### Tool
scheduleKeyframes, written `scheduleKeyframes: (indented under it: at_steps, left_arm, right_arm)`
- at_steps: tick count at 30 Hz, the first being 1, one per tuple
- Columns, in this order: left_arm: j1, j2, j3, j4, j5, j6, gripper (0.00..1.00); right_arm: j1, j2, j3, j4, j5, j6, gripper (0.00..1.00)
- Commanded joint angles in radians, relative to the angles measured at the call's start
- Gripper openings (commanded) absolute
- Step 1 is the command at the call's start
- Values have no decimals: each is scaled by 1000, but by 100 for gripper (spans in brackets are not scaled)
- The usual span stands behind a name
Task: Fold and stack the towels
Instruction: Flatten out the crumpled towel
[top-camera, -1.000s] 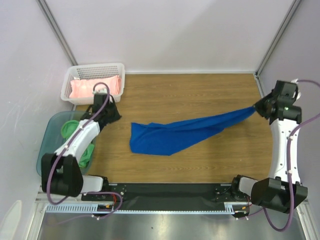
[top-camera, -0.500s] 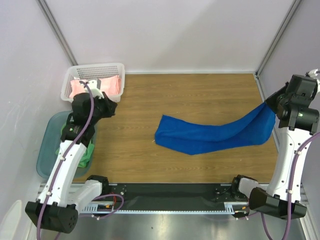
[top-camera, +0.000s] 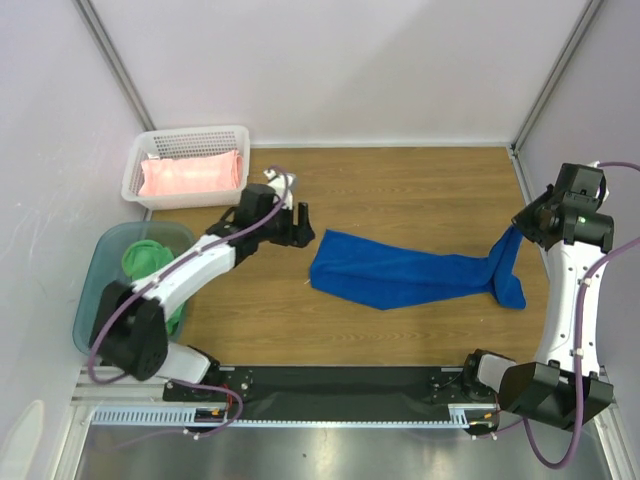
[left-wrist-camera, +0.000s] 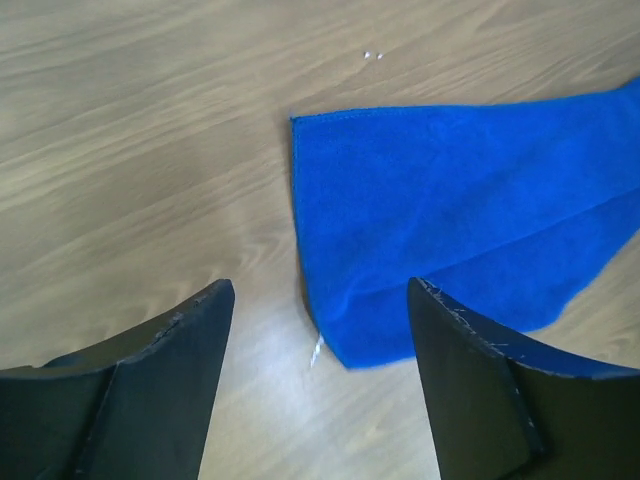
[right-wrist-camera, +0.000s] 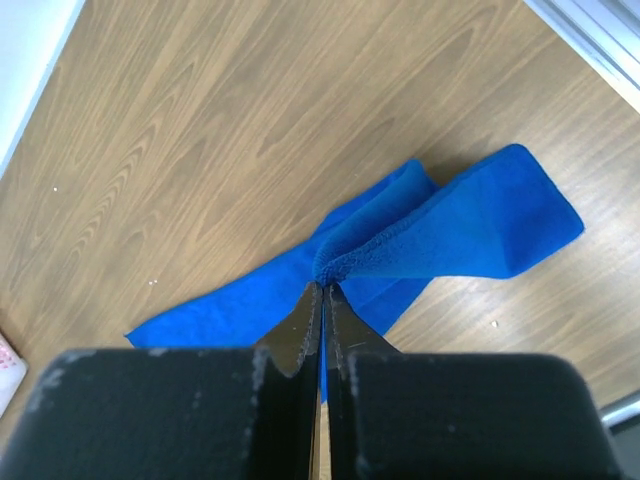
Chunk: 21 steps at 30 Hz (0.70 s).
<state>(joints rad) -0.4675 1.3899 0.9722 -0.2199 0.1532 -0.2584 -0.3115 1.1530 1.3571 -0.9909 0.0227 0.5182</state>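
The blue towel (top-camera: 405, 275) lies stretched across the wooden table, its right end lifted and hanging. My right gripper (top-camera: 520, 226) is shut on that raised end; in the right wrist view the blue towel (right-wrist-camera: 450, 230) folds over my closed fingertips. My left gripper (top-camera: 300, 228) stands open just left of the towel's left end. In the left wrist view the blue towel (left-wrist-camera: 450, 210) has its near corner between my spread fingers (left-wrist-camera: 170, 370), untouched. A pink towel (top-camera: 192, 175) lies folded in the white basket (top-camera: 133, 175). A green towel (top-camera: 145, 258) sits bunched in the teal tub (top-camera: 100, 290).
The white basket stands at the table's back left corner, the teal tub in front of it off the table's left edge. Grey walls with metal rails (top-camera: 545, 80) close in the back and the sides. A black base rail (top-camera: 340, 385) runs along the near edge.
My left arm swung from the basket area to the towel's left end and its gripper opened. My right gripper stayed at about the same height, and the blue towel settled flatter on the table.
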Motion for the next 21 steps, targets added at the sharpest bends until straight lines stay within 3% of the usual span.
scheduleKeyframes:
  at_steps: [1, 8, 21]
  left_arm:
    - [-14, 118, 68, 140, 3, 59, 77]
    - [-16, 351, 171, 269, 121, 70, 78]
    - [-25, 532, 214, 379, 161, 68, 77]
  right_arm:
    - [-9, 4, -9, 61, -43, -20, 0]
    - [-20, 5, -24, 77, -66, -23, 0]
    - [-44, 36, -3, 61, -92, -40, 0]
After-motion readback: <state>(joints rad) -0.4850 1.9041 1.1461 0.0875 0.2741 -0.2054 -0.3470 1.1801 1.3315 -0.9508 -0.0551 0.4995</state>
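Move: The blue towel's far left corner lies ahead and to the right of the open left hand, about 9 cm forward, 7 cm right and 13 cm below. The towel's near left corner is some 11 cm nearer than that corner and 3 cm to its left. The white basket's middle stands about 22 cm ahead and 22 cm left of this hand. From the right hand, which holds the towel's other end up, the far left corner is roughly 39 cm left, 13 cm ahead and 25 cm below. Down, forward and to the right, the left hand sinks about 9 cm towards the blue towel's far left corner while travelling some 7 cm out and nearly as far right, slowing near the end. Its fingers stay wide apart, with the wrist turning slightly clockwise. The right hand keeps its pinch on the raised end, almost still. ##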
